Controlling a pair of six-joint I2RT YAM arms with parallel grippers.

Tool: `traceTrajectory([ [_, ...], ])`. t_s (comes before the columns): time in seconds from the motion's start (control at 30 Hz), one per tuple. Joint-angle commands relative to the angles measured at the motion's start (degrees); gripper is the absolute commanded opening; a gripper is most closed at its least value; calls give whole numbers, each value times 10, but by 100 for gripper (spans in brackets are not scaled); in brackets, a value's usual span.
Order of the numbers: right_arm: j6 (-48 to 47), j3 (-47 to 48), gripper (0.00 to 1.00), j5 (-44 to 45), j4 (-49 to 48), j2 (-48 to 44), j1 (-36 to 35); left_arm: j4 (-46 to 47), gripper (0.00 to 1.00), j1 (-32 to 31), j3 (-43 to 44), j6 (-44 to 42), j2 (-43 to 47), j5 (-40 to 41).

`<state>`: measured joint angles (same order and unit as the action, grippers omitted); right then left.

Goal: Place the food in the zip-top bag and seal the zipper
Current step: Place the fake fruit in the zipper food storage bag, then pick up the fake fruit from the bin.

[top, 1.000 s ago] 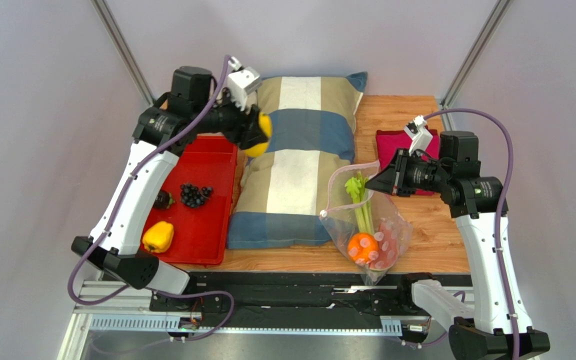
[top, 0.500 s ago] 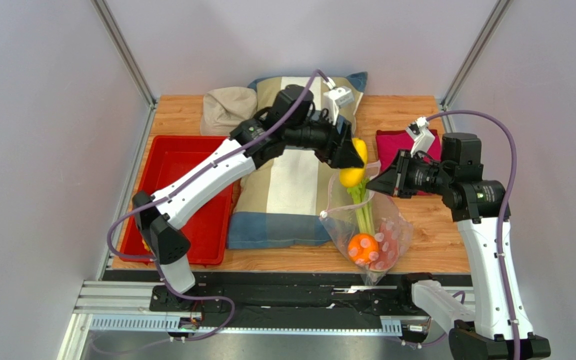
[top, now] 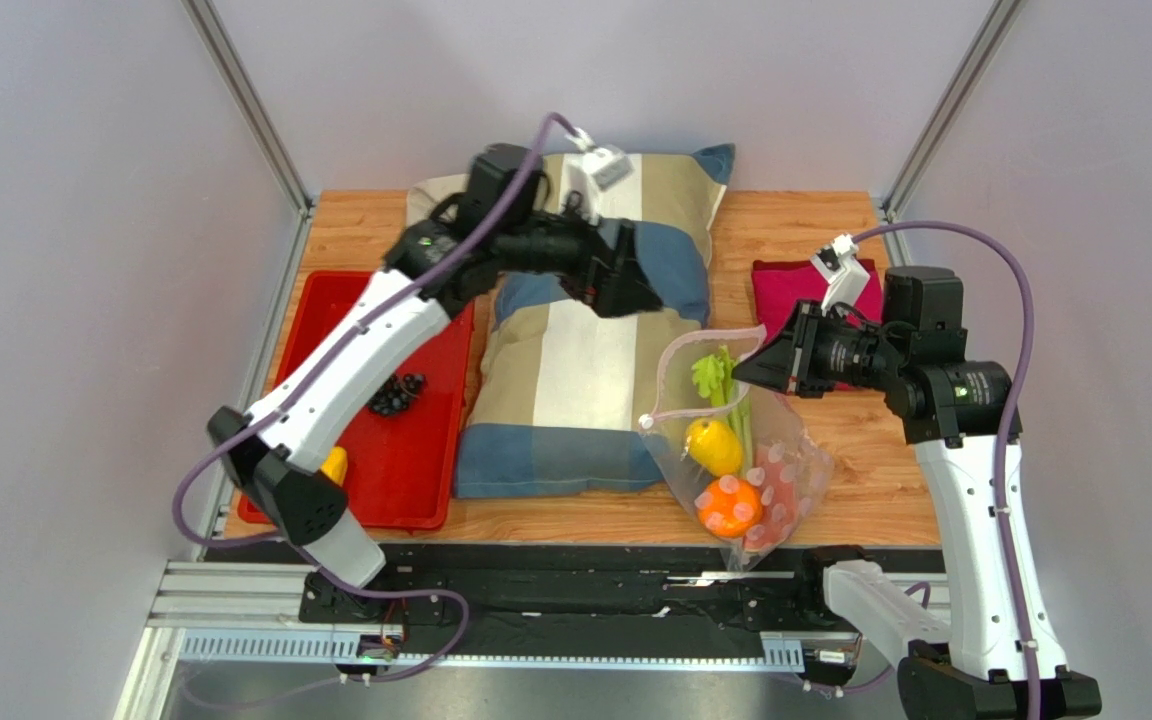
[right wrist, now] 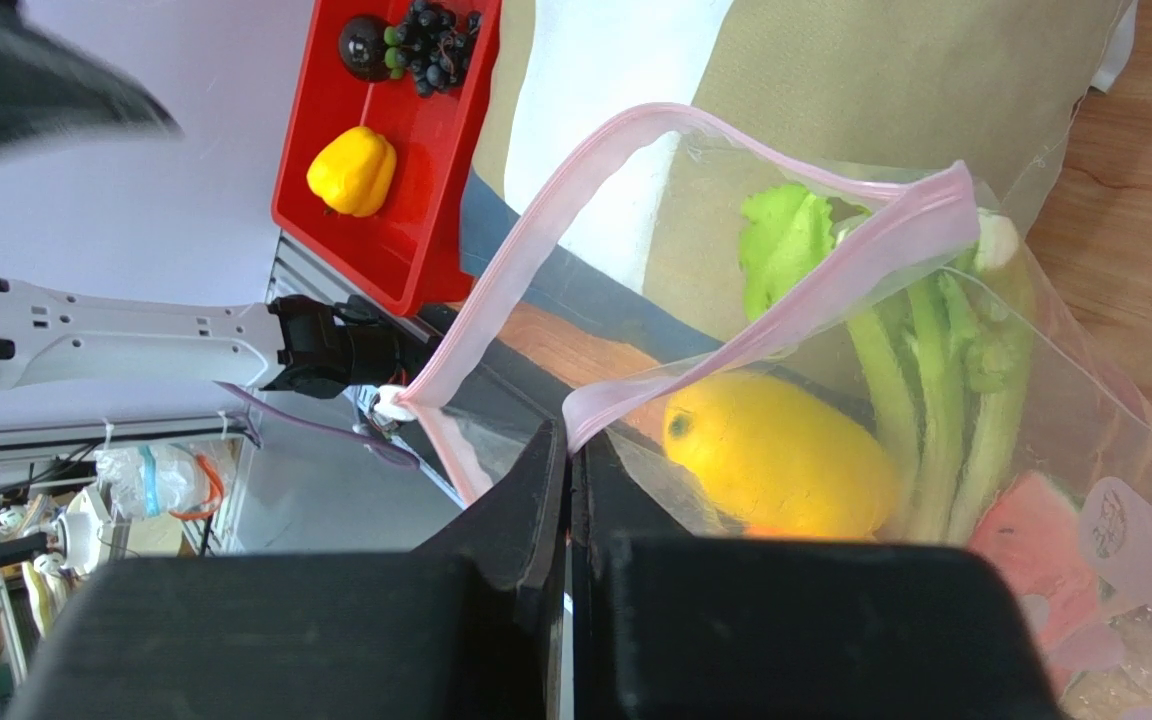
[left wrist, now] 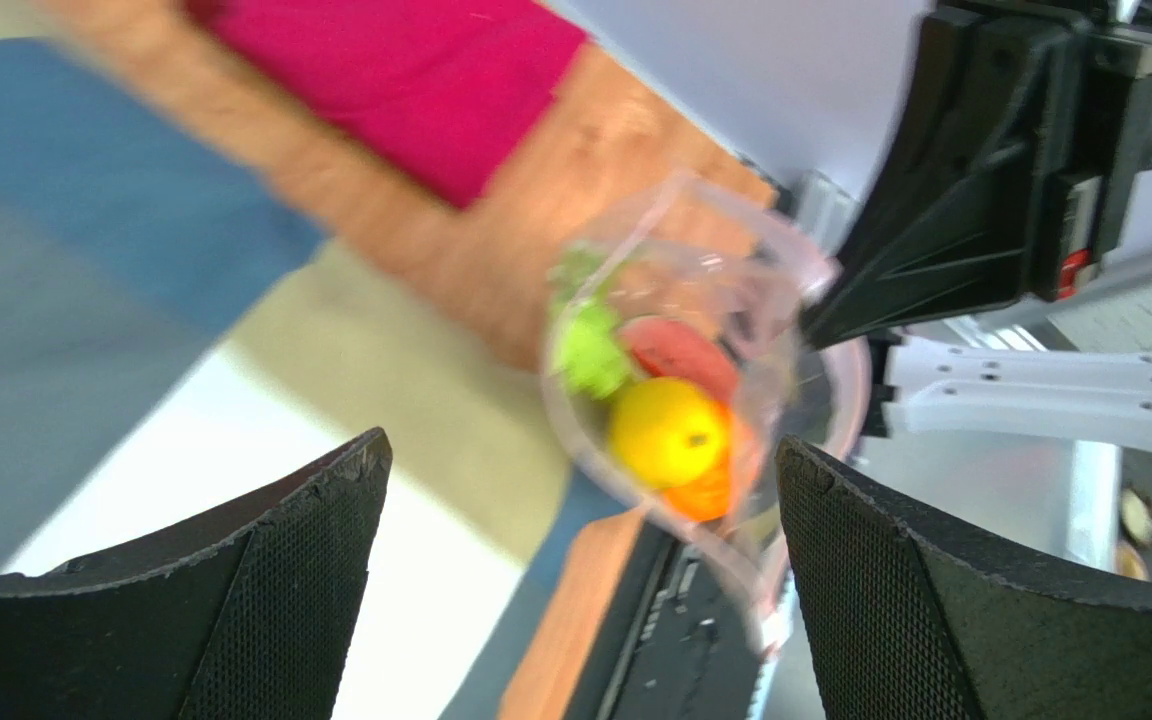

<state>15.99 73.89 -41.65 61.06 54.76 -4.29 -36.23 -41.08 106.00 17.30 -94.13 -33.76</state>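
The clear zip-top bag (top: 755, 473) lies at the table's front right with its mouth held open. My right gripper (top: 755, 368) is shut on the pink zipper strip (right wrist: 778, 308) and holds the mouth up. Inside the bag are a yellow fruit (top: 713, 446), an orange (top: 720, 507), celery (top: 717, 383) and a reddish slice (right wrist: 1025, 540). My left gripper (top: 635, 285) is open and empty above the striped pillow; its view looks down at the bag (left wrist: 778, 375) and the yellow fruit. A grape cluster (top: 394, 393) and a yellow pepper (right wrist: 352, 168) lie on the red tray.
The red tray (top: 425, 323) sits at the left, partly under my left arm. A large striped pillow (top: 597, 375) fills the middle. A magenta cloth (top: 785, 278) lies behind my right gripper. A beige cushion (top: 440, 195) is at the back.
My left gripper carried a yellow fruit from over the tray to the bag's mouth. The fruit now lies in the bag. The left gripper has drawn back over the pillow, open.
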Motion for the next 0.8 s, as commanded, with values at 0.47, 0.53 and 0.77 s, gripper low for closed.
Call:
traceTrajectory([
  [0.47, -11, 17, 0, -12, -9, -5, 1, -219, 94, 358, -265, -538, 108, 141],
  [0.53, -9, 18, 0, -12, -8, -1, 1, -206, 95, 358, -269, -610, 90, 151],
  [0.77, -15, 25, 0, 2, 7, 3, 1, -190, 95, 364, -252, -727, -57, 284],
])
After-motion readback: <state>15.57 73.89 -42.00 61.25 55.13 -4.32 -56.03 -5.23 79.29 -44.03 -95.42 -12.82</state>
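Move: The black grapes lie in the red tray, about 41 cm to the left hand's left, 6 cm ahead and 36 cm below. The eggplant is some 11 cm left of the grapes; the yellow pepper about 10 cm left of them and 14 cm nearer the base. The bag's mouth is about 12 cm to this hand's right, 5 cm back. From the right hand, the grapes lie roughly 54 cm left, 13 cm ahead. The open left hand swings some 33 cm left from the bag towards the grapes, sinking and turning fingers down. ##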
